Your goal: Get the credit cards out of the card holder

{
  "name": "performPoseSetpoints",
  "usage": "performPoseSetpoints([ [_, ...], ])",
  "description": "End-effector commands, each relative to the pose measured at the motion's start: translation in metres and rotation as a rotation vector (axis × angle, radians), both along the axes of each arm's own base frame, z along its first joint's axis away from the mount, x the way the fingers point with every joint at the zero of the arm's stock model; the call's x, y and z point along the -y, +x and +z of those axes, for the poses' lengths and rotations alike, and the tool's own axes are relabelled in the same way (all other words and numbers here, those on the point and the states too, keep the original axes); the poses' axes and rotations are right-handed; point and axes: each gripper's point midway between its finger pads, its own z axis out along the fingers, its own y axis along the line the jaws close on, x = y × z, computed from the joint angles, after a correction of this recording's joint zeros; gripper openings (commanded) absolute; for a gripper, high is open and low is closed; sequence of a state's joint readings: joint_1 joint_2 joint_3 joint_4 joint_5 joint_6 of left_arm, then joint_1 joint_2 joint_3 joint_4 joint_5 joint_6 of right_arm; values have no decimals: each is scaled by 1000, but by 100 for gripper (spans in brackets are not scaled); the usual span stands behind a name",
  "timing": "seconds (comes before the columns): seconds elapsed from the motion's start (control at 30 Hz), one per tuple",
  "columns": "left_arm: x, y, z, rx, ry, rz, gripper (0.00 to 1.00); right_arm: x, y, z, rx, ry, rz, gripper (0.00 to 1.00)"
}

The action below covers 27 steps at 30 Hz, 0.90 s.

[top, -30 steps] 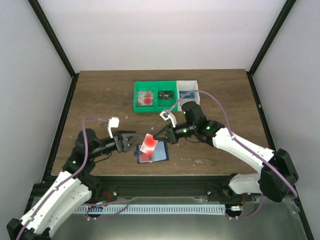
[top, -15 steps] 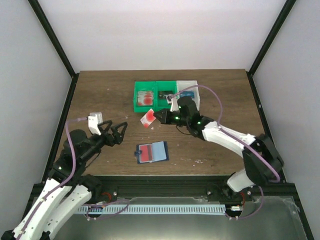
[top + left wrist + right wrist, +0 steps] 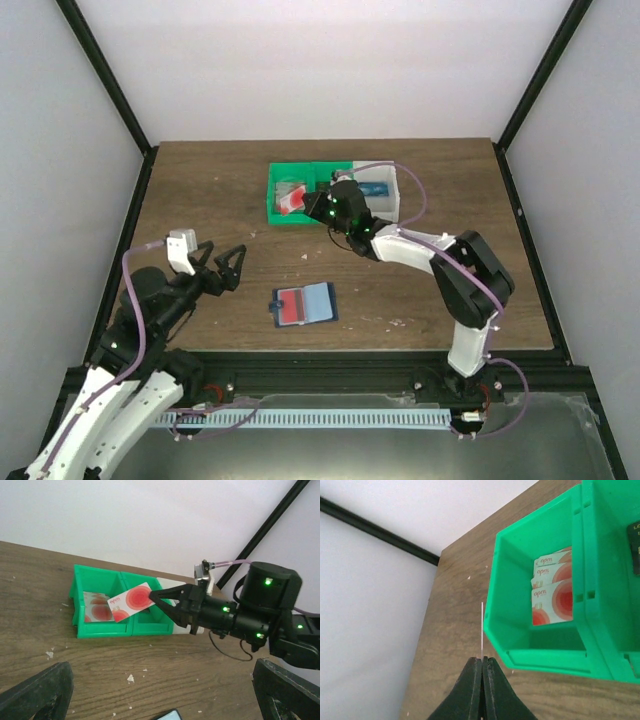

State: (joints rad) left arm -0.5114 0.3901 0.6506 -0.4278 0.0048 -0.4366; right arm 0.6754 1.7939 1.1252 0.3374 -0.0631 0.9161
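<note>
The card holder (image 3: 305, 304) lies open near the table's front, a red card (image 3: 292, 308) still in its left pocket; only its corner (image 3: 168, 715) shows in the left wrist view. My right gripper (image 3: 314, 208) is shut on a red-and-white credit card (image 3: 291, 201) (image 3: 131, 601), held over the left green bin (image 3: 275, 212). In the right wrist view that card is a thin edge-on line (image 3: 482, 630) above the shut tips (image 3: 483, 658). Left of the holder, my left gripper (image 3: 224, 256) is open and holds nothing.
Red-and-white cards (image 3: 552, 587) lie in the left green bin (image 3: 540, 640). The middle green bin (image 3: 332, 190) holds a dark card, and the white bin (image 3: 388, 172) beside it a blue one. Small white crumbs (image 3: 130, 678) dot the wood.
My right gripper carried the red-and-white card from above the card holder back to the left green bin. The left arm drew back to the left, away from the holder.
</note>
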Motion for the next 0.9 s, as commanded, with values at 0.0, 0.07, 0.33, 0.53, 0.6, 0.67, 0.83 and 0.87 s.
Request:
performPoseSetpoints([
  [0.0,-2,0,-5,4,21,6,100,5,36,9,34,74,-155,1],
  [0.07,-2,1,-6,2,24,8,100,5,43,4,32,99,-183,1],
  [0.33,-4,-2,-2,16,15,9,100,-15,69,-33,-26,96,-199,0],
  [0.53,-2,-3,-2,20,15,0,100,-12,81,-37,-19,102,-257,1],
  [0.6,-2,-3,-2,19,15,-1,100,-12,85,-39,-17,93,-273,0],
  [0.67,-2,-3,-2,20,15,0,100,-13,89,-41,-17,79,-284,1],
  [0.83,-2,-3,-3,21,14,0,100,-22,99,-53,-29,62,-277,1],
  [0.87,-2,-3,-3,20,14,0,100,-24,101,-55,-33,60,-274,1],
])
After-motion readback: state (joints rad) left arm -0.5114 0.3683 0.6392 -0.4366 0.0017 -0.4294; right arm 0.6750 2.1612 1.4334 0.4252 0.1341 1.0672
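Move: The right hand holds a card; the box's left green compartment, where similar cards lie, is centred about 11 cm ahead, 4 cm to its left and 11 cm below. The middle green compartment is about 11 cm ahead and 7 cm right, the white one about 11 cm ahead and 17 cm right, and the card holder some 18 cm back, straight behind. From the idle left hand the left compartment lies roughly 32 cm ahead and 11 cm right, well below. The right hand carries the pinched card forward about 8.5 cm and slightly left towards the left green compartment, sinking some 6 cm on the way and then rising 1.5 cm as it goes on forward over the compartment. Meanwhile the wrist turns roughly 10 to 15 degrees clockwise and the fingers stay shut on the card's edge, without letting it go. ##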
